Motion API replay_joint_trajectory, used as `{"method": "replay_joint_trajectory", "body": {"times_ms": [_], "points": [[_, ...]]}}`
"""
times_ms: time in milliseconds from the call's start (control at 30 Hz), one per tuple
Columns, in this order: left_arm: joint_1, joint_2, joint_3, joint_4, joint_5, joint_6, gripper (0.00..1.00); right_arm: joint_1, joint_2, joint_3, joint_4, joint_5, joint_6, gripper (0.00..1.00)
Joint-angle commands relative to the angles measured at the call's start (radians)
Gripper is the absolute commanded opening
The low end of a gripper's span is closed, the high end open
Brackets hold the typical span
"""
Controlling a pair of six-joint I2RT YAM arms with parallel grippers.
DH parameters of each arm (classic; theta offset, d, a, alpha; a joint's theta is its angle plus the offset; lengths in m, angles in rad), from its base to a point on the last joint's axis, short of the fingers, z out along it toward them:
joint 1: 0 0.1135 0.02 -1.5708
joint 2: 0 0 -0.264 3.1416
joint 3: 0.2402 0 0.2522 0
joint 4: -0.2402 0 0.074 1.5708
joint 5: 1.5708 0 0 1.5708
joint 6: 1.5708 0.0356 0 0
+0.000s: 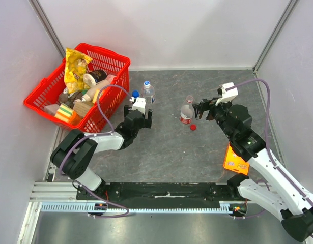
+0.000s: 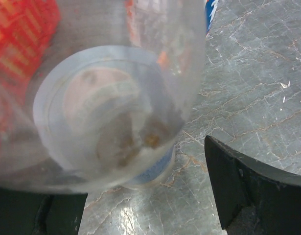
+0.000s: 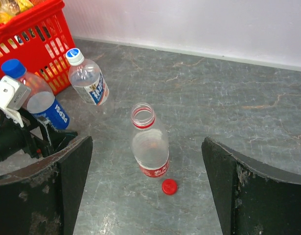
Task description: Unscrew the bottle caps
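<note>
The blue-labelled bottle [image 3: 41, 101] stands upright by the basket with its blue cap [image 3: 13, 67] on. It fills the left wrist view [image 2: 116, 98] between the fingers of my left gripper [image 2: 145, 196], which is open, with a gap between the right finger [image 2: 253, 191] and the bottle. A pale-labelled bottle [image 1: 148, 92] with a white, blue-centred cap [image 3: 74, 55] stands just behind. The red-labelled bottle [image 3: 149, 147] stands with an open neck, and the red cap [image 3: 169, 186] lies on the table beside its base. My right gripper [image 3: 148, 196] is open, short of that bottle.
A red basket [image 1: 118, 91] full of snacks stands at the back left, close behind the blue-labelled bottle. An orange packet [image 1: 235, 160] lies on the table under the right arm. White walls close in the grey marbled table [image 1: 171, 152] on three sides.
</note>
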State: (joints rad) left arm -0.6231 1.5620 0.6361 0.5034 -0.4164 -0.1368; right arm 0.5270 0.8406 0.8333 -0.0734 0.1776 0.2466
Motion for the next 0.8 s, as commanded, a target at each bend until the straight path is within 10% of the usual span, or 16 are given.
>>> {"method": "replay_joint_trajectory", "body": {"times_ms": [0, 133, 767], "points": [[0.008, 0.049, 0.017, 0.158, 0.010, 0.092, 0.92, -0.001, 0.021, 0.052, -0.003, -0.029, -0.017, 0.98], [0.010, 0.084, 0.017, 0.188, 0.021, 0.114, 0.70, -0.001, 0.046, 0.059, -0.005, -0.056, -0.012, 0.98], [0.008, -0.338, -0.003, -0.153, 0.244, 0.048, 0.67, -0.001, 0.014, 0.107, -0.040, -0.078, -0.007, 0.98]]}}
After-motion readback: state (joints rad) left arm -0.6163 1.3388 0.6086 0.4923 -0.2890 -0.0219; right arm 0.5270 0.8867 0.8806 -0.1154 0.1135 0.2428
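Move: The blue-capped bottle stands between the left hand's open fingers, its middle about 2 cm ahead of the hand and 5 cm above it, so the fingers sit low on its body. The white-capped bottle is roughly 11 cm ahead and 6 cm right of the left hand; the uncapped Coke bottle is about level with it, some 22 cm right. From the right hand, the blue-capped bottle lies about 8 cm ahead, 29 cm left and 17 cm lower. The left fingers close on the lower body of the blue-capped bottle while the hand eases about 1 cm farther forward and down around it. Keeping that grip, the hand then lifts the bottle about 8 cm and draws back some 2 cm, its fingers tipping up and turning clockwise, each about 10 degrees. ##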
